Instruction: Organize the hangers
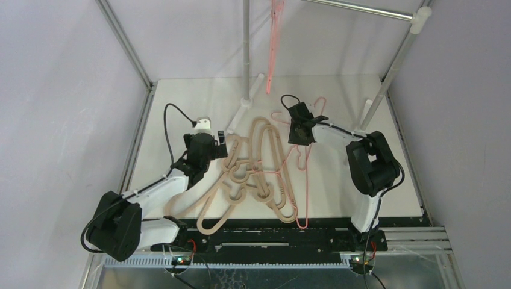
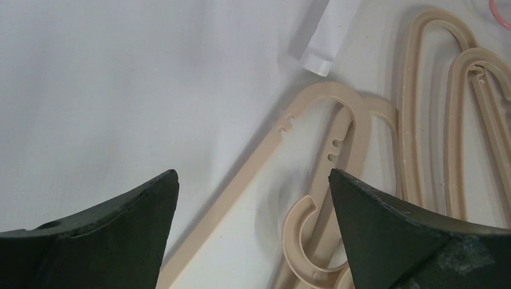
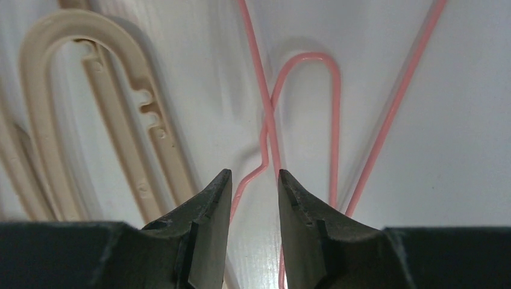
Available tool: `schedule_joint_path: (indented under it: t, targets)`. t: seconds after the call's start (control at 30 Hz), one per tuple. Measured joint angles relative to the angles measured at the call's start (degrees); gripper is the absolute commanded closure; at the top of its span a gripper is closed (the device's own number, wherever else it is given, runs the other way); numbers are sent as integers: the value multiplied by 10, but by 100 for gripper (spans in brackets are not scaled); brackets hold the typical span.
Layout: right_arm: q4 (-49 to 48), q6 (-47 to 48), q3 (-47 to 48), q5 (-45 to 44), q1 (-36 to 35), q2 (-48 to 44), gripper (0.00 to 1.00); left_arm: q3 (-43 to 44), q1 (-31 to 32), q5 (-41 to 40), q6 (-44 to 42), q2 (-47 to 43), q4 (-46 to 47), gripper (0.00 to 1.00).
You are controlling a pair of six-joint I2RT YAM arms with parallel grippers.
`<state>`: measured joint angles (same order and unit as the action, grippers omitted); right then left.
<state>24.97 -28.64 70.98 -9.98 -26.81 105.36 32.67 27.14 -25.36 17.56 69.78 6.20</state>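
Several beige hangers point(image 1: 253, 171) lie tangled in the middle of the table. Thin pink wire hangers point(image 1: 305, 180) lie to their right, and one pink hanger point(image 1: 274, 42) hangs from the rack above. My left gripper point(image 1: 221, 144) is wide open over the pile's left side; in the left wrist view point(image 2: 253, 173) a beige arm point(image 2: 238, 186) and a hook point(image 2: 292, 241) lie below the gap. My right gripper point(image 1: 299, 131) is low over the pink wires. Its jaws point(image 3: 253, 174) stand slightly apart, a pink wire point(image 3: 334, 120) running between them untouched. A beige loop point(image 3: 36, 72) lies to the left.
The white table point(image 1: 175, 108) is boxed in by pale walls. A metal rack stands at the back: an upright pole point(image 1: 246, 48), a slanted pole point(image 1: 398, 60), a top rail point(image 1: 361, 9) and white feet point(image 1: 244, 111). One foot's end point(image 2: 328, 36) shows near the left gripper.
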Motion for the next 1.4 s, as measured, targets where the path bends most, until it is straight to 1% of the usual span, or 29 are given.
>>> schedule_joint_path:
  t: [0.13, 0.37, 0.57, 0.6, 0.63, 0.67, 0.7, 0.83, 0.93, 1.0, 1.1, 1.17, 1.3, 1.4]
  targets:
    - [3, -2, -3, -5, 0, 12, 58, 0, 0, 0, 0, 1, 0, 0]
    - [0, -6, -36, -10, 1, 12, 58, 0, 0, 0, 0, 2, 1, 0]
    - [-25, -13, -50, -15, 7, 11, 66, 0, 0, 0, 0, 5, 1, 0]
    - [-31, -13, -51, -15, 8, 11, 71, 0, 0, 0, 0, 6, 1, 0]
    - [-31, -13, -51, -15, 9, 11, 80, 0, 0, 0, 0, 7, 1, 1]
    - [-35, -13, -52, -14, 9, 11, 98, 0, 0, 0, 0, 8, 1, 0]
    - [-36, -11, -53, -13, 9, 11, 100, 0, 0, 0, 0, 9, 1, 0]
    - [-53, -11, -61, -8, 9, 10, 100, 0, 0, 0, 0, 9, 1, 0]
    - [-79, -6, -85, -2, 9, -5, 100, 0, 0, 0, 0, 9, 1, 0]
    - [-87, -3, -112, 10, 7, -27, 100, 0, 0, 0, 0, 9, 1, 1]
    - [-90, 1, -152, 53, 7, -79, 100, 0, 0, 0, 0, 9, 1, 0]
    - [-90, 0, -174, 82, 8, -136, 100, 0, 0, 0, 0, 9, 1, 0]
    - [-94, -1, -184, 122, 23, -263, 100, 0, 0, 0, 0, 9, 1, 0]
    - [-104, 0, -184, 146, 60, -348, 100, 0, 0, 0, 0, 8, 1, 0]
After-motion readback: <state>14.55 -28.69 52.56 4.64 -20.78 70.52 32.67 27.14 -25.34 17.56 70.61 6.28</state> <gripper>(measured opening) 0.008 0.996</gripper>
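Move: The right gripper hovers half open over the farther loose pink hanger; the hanger's left long wire is about 1 cm back, 1 cm right and 3 cm below the fingertips. The same hanger's hook is some 9 cm ahead and 6 cm left. The second pink hanger's far loop lies about 4 cm ahead and 1 cm right, and the beige hanger's far end 6 cm ahead and 7 cm left, all 3 to 4 cm below. From the left gripper, that wire lies roughly 3 cm ahead, 27 cm right and 9 cm below. Lower the right gripper about 3 cm onto the farther pink hanger, easing slightly back and right, and shut the fingers fully to pinch its wire. Keep the pinch, draw back some 4 cm just above the table, then raise the hanger about 16 cm, tilting the fingertips up by around 20 degrees and rolling the hand's left side up. ##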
